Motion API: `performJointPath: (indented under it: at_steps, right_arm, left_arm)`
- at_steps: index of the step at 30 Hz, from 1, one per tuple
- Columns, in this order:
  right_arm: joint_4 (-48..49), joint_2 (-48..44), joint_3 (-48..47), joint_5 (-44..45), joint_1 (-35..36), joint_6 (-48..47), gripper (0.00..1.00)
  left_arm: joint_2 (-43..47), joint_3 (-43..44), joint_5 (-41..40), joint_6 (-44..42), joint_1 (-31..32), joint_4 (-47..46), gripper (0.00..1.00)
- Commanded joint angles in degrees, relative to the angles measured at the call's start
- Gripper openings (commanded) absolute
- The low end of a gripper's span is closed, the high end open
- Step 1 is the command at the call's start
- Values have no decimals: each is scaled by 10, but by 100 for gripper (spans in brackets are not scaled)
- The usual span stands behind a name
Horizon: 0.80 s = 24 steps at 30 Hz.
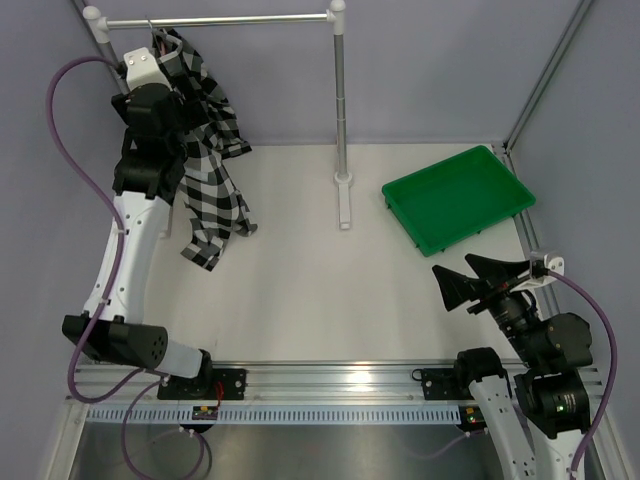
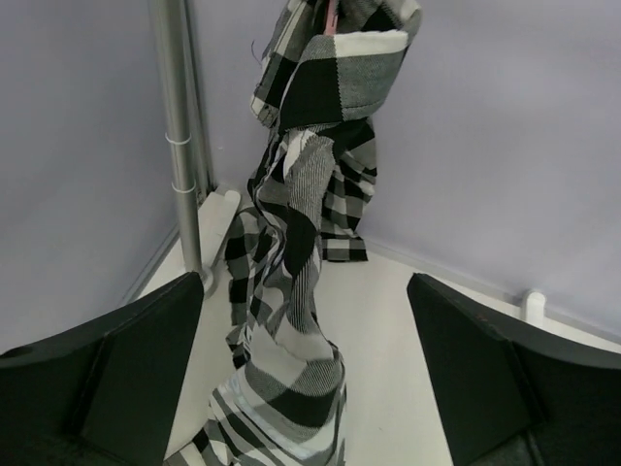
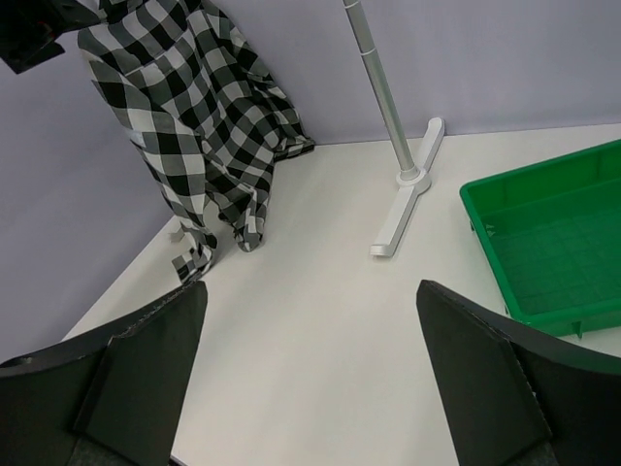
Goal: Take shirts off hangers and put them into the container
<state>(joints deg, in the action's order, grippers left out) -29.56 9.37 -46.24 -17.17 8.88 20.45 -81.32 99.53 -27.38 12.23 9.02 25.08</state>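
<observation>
The black-and-white checked shirt hangs from the rail at the back left, its lower end trailing on the table. A sliver of the pink hanger shows inside the collar. My left gripper is raised beside the shirt and stands open, with the hanging cloth between its wide-set jaws and touching neither one. The green container lies empty at the right. My right gripper hovers open near the front right, nothing between its fingers; its wrist view takes in the shirt and the container.
A silver rail spans the back on two posts. The right post rises from a white foot mid-table, left of the tray. The left post stands just beside the shirt. Blue-grey walls close in the back and both sides.
</observation>
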Motion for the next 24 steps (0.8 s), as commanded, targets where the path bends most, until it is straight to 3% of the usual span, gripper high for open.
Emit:
performJointPath:
  at_steps: [1,11,24]
  right_arm:
    - [35,-12,8,5,14,-15,99]
    - [42,-19,17,13,26,-23,99]
    - [43,-31,19,17,30,-27,100]
  left_arm:
    - [-20,49,-22,-19,-12,-37,87]
    - [-69,81,-11,-34,-29,-35,51]
    - [-89,93,-17,-55,-30,-35,23]
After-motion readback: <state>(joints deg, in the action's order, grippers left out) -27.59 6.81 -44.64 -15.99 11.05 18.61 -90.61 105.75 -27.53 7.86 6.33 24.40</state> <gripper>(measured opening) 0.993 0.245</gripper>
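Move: The hanging shirt's front fold, which the left hand goes for, is about 5 cm ahead, 2 cm to its left and 2 cm lower. The shirt's hanger is roughly 10 cm ahead of the left hand, 3 cm left and 12 cm above it, and the rack's left post stands some 10 cm ahead and 12 cm left. From the idle right hand, the same fold is about 33 cm ahead, 50 cm left and 6 cm higher. Below the hanger, the left hand reaches forward about 4.5 cm into the hanging shirt, easing some 2 cm to its left early on and sinking about 2 cm, most of that late, with the wrist tilting only about 5 degrees. As it advances, the fingers go from nearly wide open to about a quarter open, one on each side of the front fold, and gather the cloth between their tips. ##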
